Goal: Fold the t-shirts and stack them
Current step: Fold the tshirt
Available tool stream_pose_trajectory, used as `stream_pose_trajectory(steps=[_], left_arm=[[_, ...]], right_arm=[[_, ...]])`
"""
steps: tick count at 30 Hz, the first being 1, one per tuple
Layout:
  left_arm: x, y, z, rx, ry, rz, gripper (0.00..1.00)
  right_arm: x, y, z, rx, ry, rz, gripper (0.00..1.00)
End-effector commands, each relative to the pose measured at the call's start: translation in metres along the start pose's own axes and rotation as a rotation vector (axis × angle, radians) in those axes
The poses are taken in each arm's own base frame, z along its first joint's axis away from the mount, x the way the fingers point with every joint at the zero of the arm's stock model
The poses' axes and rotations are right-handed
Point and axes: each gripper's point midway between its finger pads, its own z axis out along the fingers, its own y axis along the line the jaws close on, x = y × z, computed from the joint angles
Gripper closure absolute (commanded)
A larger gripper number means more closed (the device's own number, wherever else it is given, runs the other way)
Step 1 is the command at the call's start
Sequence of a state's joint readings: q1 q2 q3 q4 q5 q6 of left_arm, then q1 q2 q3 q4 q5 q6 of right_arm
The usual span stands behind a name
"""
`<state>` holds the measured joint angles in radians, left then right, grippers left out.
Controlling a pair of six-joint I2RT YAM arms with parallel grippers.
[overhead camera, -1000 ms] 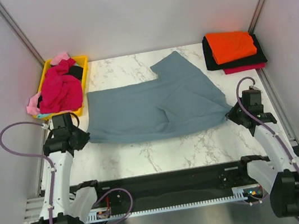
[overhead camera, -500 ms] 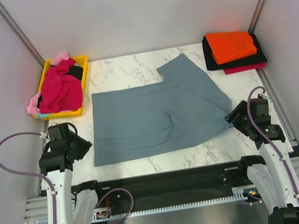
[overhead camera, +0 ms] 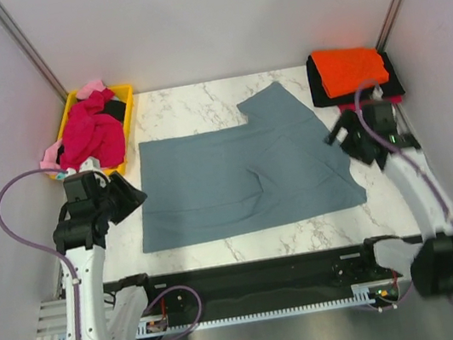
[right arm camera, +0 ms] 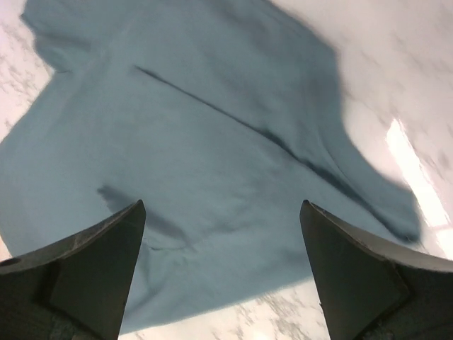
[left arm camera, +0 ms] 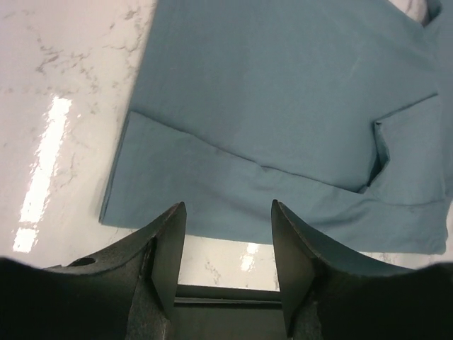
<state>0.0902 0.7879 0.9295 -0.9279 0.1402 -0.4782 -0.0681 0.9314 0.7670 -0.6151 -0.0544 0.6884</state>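
The large slate blue-grey t-shirt (overhead camera: 245, 180) lies spread flat on the marble table, one sleeve pointing to the back; it fills the left wrist view (left arm camera: 283, 120) and the right wrist view (right arm camera: 205, 163). My left gripper (overhead camera: 129, 194) is open and empty, raised at the shirt's left edge. My right gripper (overhead camera: 340, 136) is open and empty, raised over the shirt's right edge. A folded stack sits at the back right: orange t-shirt (overhead camera: 350, 68) on a black one (overhead camera: 317, 87) on a red one (overhead camera: 369, 103). Magenta (overhead camera: 91, 133), pink (overhead camera: 51, 156) and black shirts lie crumpled in the tray.
The yellow plastic tray (overhead camera: 124, 93) stands at the back left corner. Grey walls close in both sides and the back. A black rail (overhead camera: 252, 274) runs along the table's near edge between the arm bases.
Both grippers have let go of the blue-grey shirt, which now lies flat. The right arm has swung back and up toward the stack; the left has lifted slightly toward the tray.
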Motion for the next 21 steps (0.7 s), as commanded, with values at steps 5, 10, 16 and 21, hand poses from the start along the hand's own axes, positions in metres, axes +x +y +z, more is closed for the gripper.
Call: stream_pose_trajectory(steps=[5,10,16,21], left_arm=[[-0.001,-0.026,0.017,0.182,-0.001,0.082,0.43],[-0.004,-0.024,0.013,0.172,-0.033,0.077,0.45],[-0.009,-0.023,0.005,0.169,-0.088,0.076,0.45],[-0.011,-0.026,-0.001,0.188,-0.12,0.081,0.45]], right_arm=[[-0.1,0.146,0.119,-0.01,-0.007,-0.371,0.02],[-0.132,0.208,0.218,-0.055,-0.032,-0.466,0.02],[-0.154,0.244,0.297,-0.142,-0.178,-0.492,0.02],[-0.152,0.241,0.337,-0.129,-0.251,-0.5,0.04]])
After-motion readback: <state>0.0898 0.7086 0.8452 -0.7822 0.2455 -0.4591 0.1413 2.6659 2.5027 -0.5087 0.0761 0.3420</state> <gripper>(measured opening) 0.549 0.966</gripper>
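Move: Neither hand holds anything. The far sleeve corner of the grey-blue t-shirt lies about 40 cm ahead of the right hand, 10 cm to its left and roughly 14 cm below. The folded stack with the orange top sits level with that corner, some 27 cm to its right, while the shirt's near right corner is about 8 cm back and 6 cm right of the right hand. From the left hand, the sleeve corner is some 45 cm ahead, 48 cm right and 18 cm lower. The right hand, fingers kept wide open, sweeps fast across the shirt's right side towards its far sleeve corner, about 40 cm forward with a smaller drift left, rising some 5 cm on the way before sinking about 13 cm as the reach slows. Over the same stretch the wrist turns about 20 degrees counter-clockwise and rolls its left side down by a similar amount, bringing the open fingers over the corner, left of the folded stack, with no touch to be seen yet. ##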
